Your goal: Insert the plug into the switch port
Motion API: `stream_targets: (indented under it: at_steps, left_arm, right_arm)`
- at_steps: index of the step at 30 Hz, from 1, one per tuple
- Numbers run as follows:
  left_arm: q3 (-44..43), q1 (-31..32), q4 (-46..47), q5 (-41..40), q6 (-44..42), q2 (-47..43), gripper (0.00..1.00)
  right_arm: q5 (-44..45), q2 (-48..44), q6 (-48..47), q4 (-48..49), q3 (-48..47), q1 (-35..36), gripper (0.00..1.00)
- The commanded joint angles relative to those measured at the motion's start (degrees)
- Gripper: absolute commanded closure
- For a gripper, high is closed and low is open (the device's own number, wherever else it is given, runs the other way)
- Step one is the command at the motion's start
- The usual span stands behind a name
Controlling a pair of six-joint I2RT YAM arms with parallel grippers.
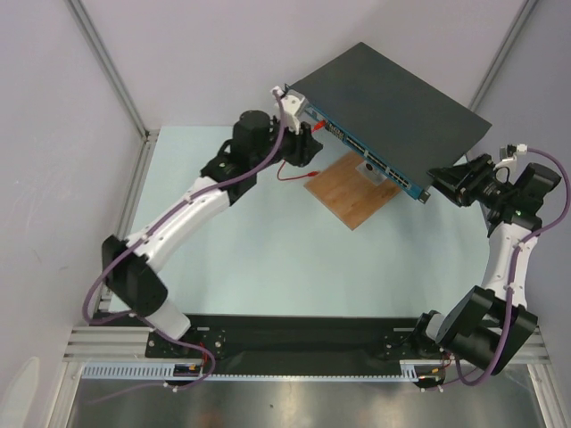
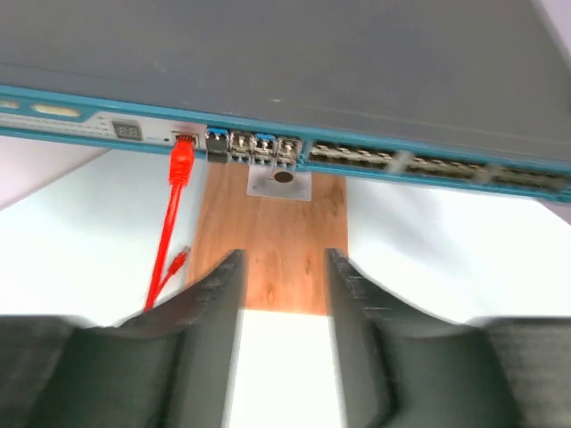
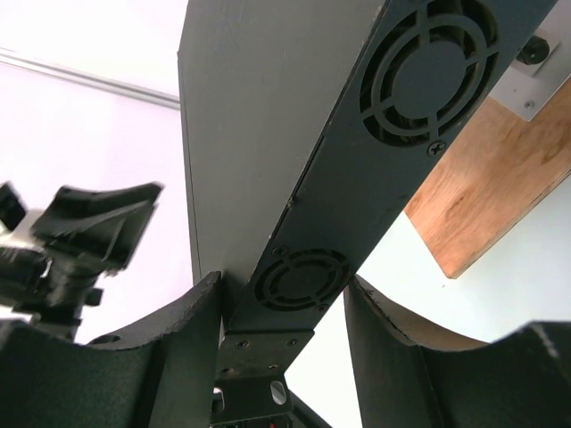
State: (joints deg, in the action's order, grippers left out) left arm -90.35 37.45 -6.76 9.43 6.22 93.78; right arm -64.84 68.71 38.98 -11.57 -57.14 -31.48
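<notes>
The switch point(image 1: 393, 98) is a flat dark box with a blue port-lined front edge point(image 2: 375, 160). It is held tilted above a wooden board point(image 1: 352, 189). A red plug point(image 2: 182, 153) sits in a port near the left end of that front. Its red cable point(image 2: 166, 241) hangs down to the table, and a second red connector point(image 2: 179, 260) lies there. My left gripper point(image 2: 284, 267) is open a short way back from the front, right of the plug, with nothing between its fingers. My right gripper point(image 3: 281, 285) is shut on the switch's fan-side corner point(image 3: 308, 276).
The wooden board point(image 2: 272, 232) carries a small metal bracket point(image 2: 280, 184) under the switch. Loose red cable point(image 1: 291, 175) lies on the pale table left of the board. Grey walls and aluminium posts point(image 1: 107, 62) close in the back and sides.
</notes>
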Motion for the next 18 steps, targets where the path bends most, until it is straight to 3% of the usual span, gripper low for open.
stream_targets:
  at_steps: [1,7,9,10,11,13,14,16,17,18]
  left_arm:
    - [3.3,-2.3,-5.0,7.2,-0.8,-7.5,0.48]
    - [7.5,-9.1,-11.0,12.7,2.1,-14.0,0.23]
    - [7.5,-10.8,-13.0,12.7,1.7,-15.6,0.15]
    - [7.6,-13.1,-14.8,13.3,1.8,-16.0,0.04]
    - [7.9,-14.3,-15.5,14.0,2.0,-17.0,0.0]
    - [9.7,-18.9,-16.5,17.2,2.4,-18.4,0.0]
    - [10.3,-20.6,-17.0,19.4,3.6,-18.8,0.0]
    - [10.6,-25.7,-20.1,25.3,4.7,-19.3,0.0]
    - [10.5,-27.2,-21.6,26.0,4.8,-19.3,0.0]
    - [10.5,-28.3,-23.3,26.3,4.0,-19.7,0.0]
  right_arm:
    - [3.9,2.6,-8.8,1.4,-3.8,-0.1,1.0]
    - [4.8,5.1,-11.7,-0.6,-6.1,-0.6,1.0]
    - [3.9,5.4,-12.1,-1.5,-6.5,-0.8,0.86]
    - [3.8,5.2,-12.2,-2.0,-6.7,-1.0,0.79]
    - [3.6,4.9,-12.4,-2.4,-6.8,-1.4,0.6]
    - [2.9,3.6,-12.8,-3.3,-6.9,-2.5,0.43]
    - [2.5,3.1,-13.1,-3.8,-7.2,-3.0,0.26]
    - [1.7,2.1,-14.6,-7.6,-8.4,-4.0,0.15]
    - [1.4,1.9,-15.7,-9.5,-10.4,-5.2,0.03]
    - [1.1,1.7,-18.5,-11.5,-11.4,-5.8,0.0]
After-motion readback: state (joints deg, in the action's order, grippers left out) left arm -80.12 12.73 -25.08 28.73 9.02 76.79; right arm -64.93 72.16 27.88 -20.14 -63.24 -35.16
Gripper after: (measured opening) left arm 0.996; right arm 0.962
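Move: The left hand has already backed off from the filled switch ports: they lie about 6 cm ahead, 7 cm to its right and 8 cm below it. The red plug in its port is roughly 8 cm ahead, 4 cm right and 8 cm below, and the switch's middle about 10 cm ahead, 19 cm right and 8 cm below. The right hand is closed on the switch's right end; from it the switch ports lie some 11 cm ahead and 23 cm left, about level. The empty left hand carries on away from the switch ports, first drawing back about 3 cm with a small rise, then sweeping about 17 cm left and sinking a little, while its fingers go from under half open to wide open and tip down some 15 degrees. The right hand keeps its pinch on the switch's right end almost to the last, then opens wide, lets go and starts sliding off to the right by about 3 cm. ##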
